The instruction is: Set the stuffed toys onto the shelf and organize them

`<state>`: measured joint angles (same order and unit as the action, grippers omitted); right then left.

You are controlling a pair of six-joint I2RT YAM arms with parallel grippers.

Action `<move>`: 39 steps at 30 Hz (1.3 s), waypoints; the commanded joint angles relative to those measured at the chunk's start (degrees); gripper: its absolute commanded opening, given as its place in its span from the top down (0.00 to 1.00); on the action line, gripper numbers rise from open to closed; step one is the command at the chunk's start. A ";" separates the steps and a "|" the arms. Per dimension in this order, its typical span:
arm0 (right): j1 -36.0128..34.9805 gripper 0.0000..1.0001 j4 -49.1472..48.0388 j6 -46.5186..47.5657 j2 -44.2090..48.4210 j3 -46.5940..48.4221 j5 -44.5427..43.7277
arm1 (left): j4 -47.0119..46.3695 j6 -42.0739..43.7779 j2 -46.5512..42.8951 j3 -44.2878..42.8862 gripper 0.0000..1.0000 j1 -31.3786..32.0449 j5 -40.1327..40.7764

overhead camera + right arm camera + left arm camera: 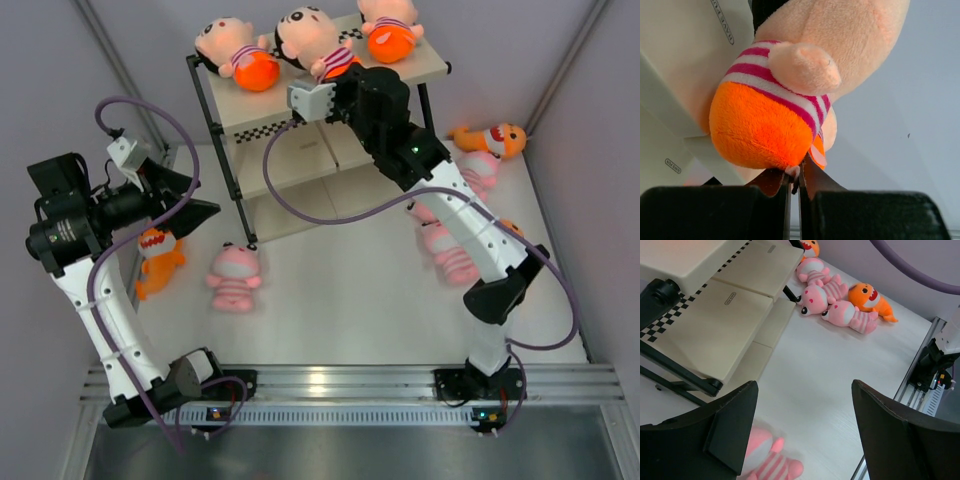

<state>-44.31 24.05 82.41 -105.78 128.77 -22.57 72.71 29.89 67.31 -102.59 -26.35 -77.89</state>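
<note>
The shelf (pixel 430 68) stands at the back with three peach-headed dolls on its top board: left (pixel 240 55), middle (pixel 312 40), right (pixel 390 28). My right gripper (pixel 338 75) is shut on the middle doll, pinching a small fold at its orange bottom (pixel 770 115). The jaws (pixel 796 172) are nearly closed in the right wrist view. My left gripper (pixel 203 200) is open and empty above the table, left of the shelf. A pink striped animal (pixel 235 278) lies below it and also shows in the left wrist view (pixel 767 462). An orange shark (pixel 158 258) lies beside it.
More toys lie on the table right of the shelf: an orange shark (pixel 495 138), pink animals (pixel 480 168) (pixel 445 250), also in the left wrist view (pixel 820 292) (pixel 871 299). The lower shelf boards (pixel 715 325) hold nothing that I can see. Walls close both sides.
</note>
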 commanded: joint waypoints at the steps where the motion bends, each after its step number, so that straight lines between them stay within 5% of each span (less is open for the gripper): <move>1: 1.51 1.00 -7.79 -3.03 -1.09 4.12 1.74 | 0.33 -0.36 -0.07 0.63 0.19 -0.02 -0.34; 11: 3.62 0.98 -11.57 -7.17 -4.44 3.60 0.95 | 0.33 -0.45 0.19 1.33 0.19 -0.02 -0.16; 19: 3.89 0.61 -11.05 -11.12 -3.57 2.45 2.44 | 0.24 -0.71 0.10 2.74 0.18 -0.02 0.02; 31: 1.25 0.57 -12.89 -13.76 3.90 -2.56 3.06 | 0.33 -0.10 0.02 5.11 0.18 -0.02 0.71; 35: -0.94 0.52 -12.81 -20.17 9.00 -5.09 3.32 | 0.33 2.01 -0.34 7.75 0.18 -0.02 10.10; 39: -2.70 0.49 -8.78 -36.03 17.43 -10.19 4.28 | 0.42 6.66 -1.12 13.44 0.19 -0.02 25.30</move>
<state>-45.34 16.01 60.42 -97.49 119.85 -19.35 72.64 32.23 67.13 -92.49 -26.35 -64.97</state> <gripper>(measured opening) 0.510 0.813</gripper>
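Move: My right hand holds the black-haired doll by its tail end; its empty spot on the top shelf centres about 10 cm ahead and 5 cm left, nearly level. Its shelf neighbours: one doll about 7 cm ahead, 17 left; another 10 ahead, 9 right. From my empty left hand, the pink toy lies 2 cm ahead, 1 right and some 38 below, with the orange toy 3 cm beyond and 17 left of it. I ease my right hand about 3.5 cm forward and slightly down, pushing the held doll into the gap between the two seated dolls, then open the fingers about halfway and let go. I draw straight back some 7 cm, rising a little, left side rolling up about 25 degrees overall. My open left hand sinks 7 cm, mostly late, tipping down and easing left and forward towards the pink toy. ##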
